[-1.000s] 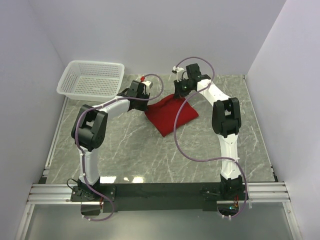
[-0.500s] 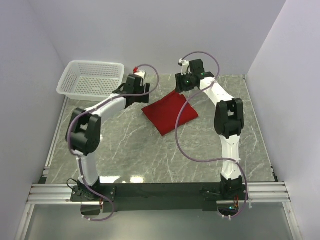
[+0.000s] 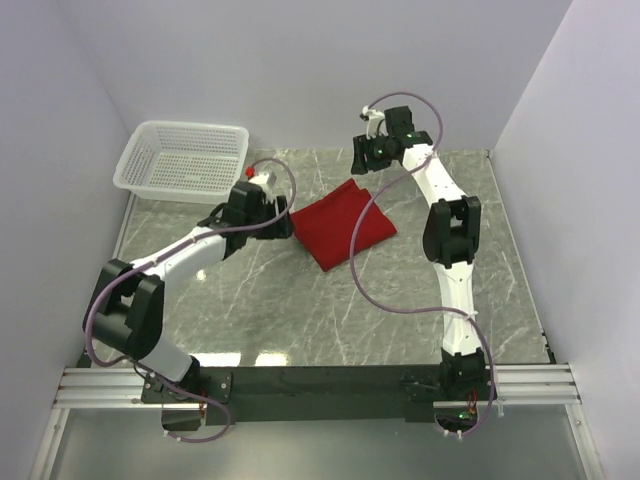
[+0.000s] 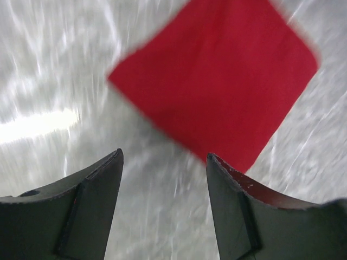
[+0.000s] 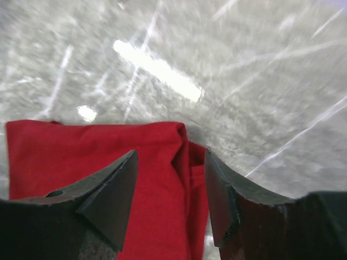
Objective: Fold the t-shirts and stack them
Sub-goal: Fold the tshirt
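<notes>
One deep-red t-shirt (image 3: 342, 224) lies folded into a flat square on the marble table, a corner pointing at me. My left gripper (image 3: 281, 222) hovers just off its left edge, jaws open and empty. In the left wrist view the t-shirt (image 4: 217, 76) lies ahead of the open gripper (image 4: 165, 157), with bare table between the fingers. My right gripper (image 3: 364, 158) is raised over the far corner, also open. In the right wrist view the t-shirt (image 5: 97, 157) shows its layered folded edge below the gripper (image 5: 171, 157), untouched.
A white mesh basket (image 3: 180, 128) stands at the back left corner, beside the left arm's gripper. Grey walls close in the table at the back and on both sides. A purple cable from the right arm hangs across the shirt.
Both grippers were shut at the shirt's far edge and have opened and let it go. The left arm drew back to the left and nearer; the right lifted toward the back wall.
</notes>
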`<action>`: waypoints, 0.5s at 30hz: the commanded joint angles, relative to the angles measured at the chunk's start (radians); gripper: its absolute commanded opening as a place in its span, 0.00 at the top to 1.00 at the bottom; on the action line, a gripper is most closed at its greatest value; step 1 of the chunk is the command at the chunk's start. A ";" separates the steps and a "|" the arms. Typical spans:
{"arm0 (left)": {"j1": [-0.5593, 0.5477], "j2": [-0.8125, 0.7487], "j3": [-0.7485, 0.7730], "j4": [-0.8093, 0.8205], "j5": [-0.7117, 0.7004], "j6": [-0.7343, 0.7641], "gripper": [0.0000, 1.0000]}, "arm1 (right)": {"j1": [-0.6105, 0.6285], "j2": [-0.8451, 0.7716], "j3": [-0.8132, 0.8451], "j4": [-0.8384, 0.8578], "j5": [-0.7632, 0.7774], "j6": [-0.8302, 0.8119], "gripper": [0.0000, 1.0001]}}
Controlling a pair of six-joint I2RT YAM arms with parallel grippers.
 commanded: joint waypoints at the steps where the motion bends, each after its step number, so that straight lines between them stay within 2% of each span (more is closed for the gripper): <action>1: -0.003 -0.090 -0.067 0.052 0.035 -0.095 0.33 | 0.010 0.046 0.057 -0.055 0.022 0.035 0.40; 8: -0.009 -0.163 -0.174 0.078 0.047 -0.158 0.32 | 0.030 0.095 0.063 -0.104 0.019 0.069 0.41; 15: -0.016 -0.194 -0.205 0.078 0.047 -0.186 0.32 | 0.039 0.124 0.097 -0.112 0.016 0.115 0.45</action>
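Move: About 3 cm back from the right hand, 2 cm to its left and 7 cm below lies the folded t-shirt's far corner. The shirt's middle is some 16 cm back and 5 cm left of that hand, and the shirt's left corner roughly 14 cm back and 19 cm left. From the left hand, the far corner lies about 17 cm ahead, 20 cm to the right and 8 cm below. Sinking about 6.5 cm and easing some 2 cm back and a little left, the right hand comes down to the t-shirt's far corner, fingers tipping about 10 degrees steeper and staying open, one to each side of the loose fold. The left hand, still open and empty, draws back about 4.5 cm from the shirt's left corner, dipping slightly on the way. ##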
